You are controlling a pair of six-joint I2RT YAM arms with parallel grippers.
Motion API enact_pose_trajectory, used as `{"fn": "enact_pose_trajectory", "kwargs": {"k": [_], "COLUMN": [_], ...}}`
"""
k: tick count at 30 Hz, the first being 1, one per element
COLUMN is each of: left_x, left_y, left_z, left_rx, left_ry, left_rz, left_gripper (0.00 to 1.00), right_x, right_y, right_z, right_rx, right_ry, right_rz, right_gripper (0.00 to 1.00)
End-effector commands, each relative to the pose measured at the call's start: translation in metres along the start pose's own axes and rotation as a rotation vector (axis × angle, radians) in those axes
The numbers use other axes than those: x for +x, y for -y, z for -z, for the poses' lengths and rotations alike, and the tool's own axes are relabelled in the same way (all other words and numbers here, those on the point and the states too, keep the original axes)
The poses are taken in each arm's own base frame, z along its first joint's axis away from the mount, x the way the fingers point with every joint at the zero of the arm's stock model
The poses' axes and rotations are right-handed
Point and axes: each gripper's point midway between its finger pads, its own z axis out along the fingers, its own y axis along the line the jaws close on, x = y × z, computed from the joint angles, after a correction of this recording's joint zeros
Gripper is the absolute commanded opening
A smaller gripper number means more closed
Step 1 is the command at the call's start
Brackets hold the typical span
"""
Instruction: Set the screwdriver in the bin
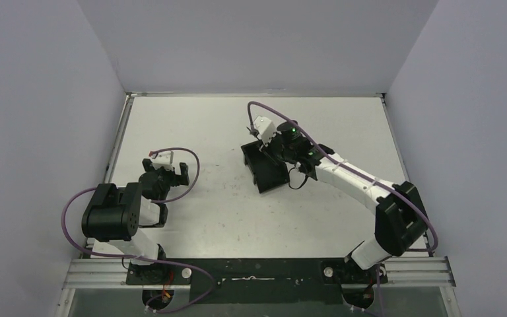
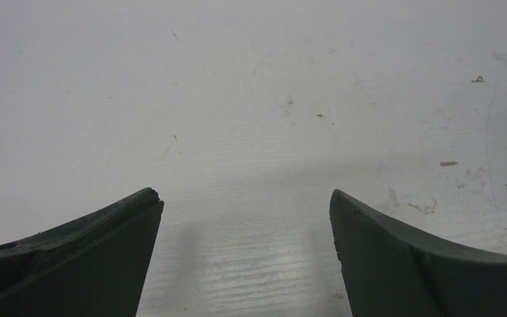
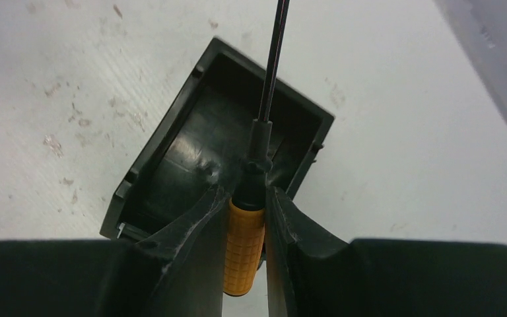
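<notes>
In the right wrist view my right gripper point(image 3: 247, 191) is shut on the screwdriver's orange handle point(image 3: 244, 244). Its thin black shaft point(image 3: 274, 59) points away from me, out past the far wall of the bin. The black bin point(image 3: 160, 135) lies on the table right below the fingers, and nothing shows inside it. From above, the right gripper point(image 1: 272, 146) hangs over the far end of the bin point(image 1: 267, 173), near the table's middle. My left gripper point(image 2: 246, 198) is open over bare table with nothing between its fingers; from above the left gripper point(image 1: 169, 173) is at the left, well apart from the bin.
The white table top point(image 1: 224, 211) is scuffed and is closed in by pale walls on the left, the back and the right. The right arm's purple cable point(image 1: 317, 145) loops above the bin's right side.
</notes>
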Motion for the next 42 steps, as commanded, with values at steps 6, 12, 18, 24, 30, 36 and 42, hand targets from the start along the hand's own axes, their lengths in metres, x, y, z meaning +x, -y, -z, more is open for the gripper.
{"fn": "enact_pose_trajectory", "kwargs": {"k": [6,12,18,24,30,36,42], "left_x": [-0.022,-0.022,-0.023,-0.022,-0.022,-0.023,-0.023], "left_y": [0.001,0.001,0.001,0.001,0.001,0.001,0.001], "left_z": [-0.006,-0.006,-0.006,-0.006,-0.006,-0.006,-0.006], "left_rx": [0.006,0.006,0.006,0.006,0.006,0.006,0.006], "left_ry": [0.076,0.075,0.078,0.077,0.077,0.078,0.077], "left_rz": [0.002,0.002,0.002,0.002,0.001,0.002,0.002], "left_gripper": [0.97,0.97,0.97,0.97,0.97,0.97,0.97], "right_x": [0.047,0.065,0.052,0.011,-0.036,-0.044,0.010], "right_y": [-0.011,-0.016,-0.015,-0.009,0.008,0.051,0.109], "right_z": [-0.040,-0.050,-0.046,-0.028,0.007,0.040,0.066], "right_rx": [-0.009,-0.017,-0.009,0.016,0.095,0.271,0.517], "right_ry": [-0.102,-0.161,-0.142,-0.035,0.123,0.176,0.125], "right_rz": [0.054,0.051,0.043,0.015,-0.069,-0.238,-0.488], "right_gripper": [0.00,0.00,0.59,0.63,0.79,1.00,1.00]}}
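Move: The right hand still holds the screwdriver by its orange handle over the bin. The middle of the bin lies some 15 cm below that hand, about 3 cm farther out and roughly 1 cm to its right. The idle left hand has the bin about 33 cm to its right, some 2 cm ahead and 3 cm lower. Nothing else stands near. Lower the right gripper about 10 cm into the bin, tipping the fingers some 15 degrees further down, and open it there to let go of the screwdriver. Raise the hand about 15 cm out of the bin, opening fully on the way, and towards the end swing it right and a little forward, turning clockwise. ##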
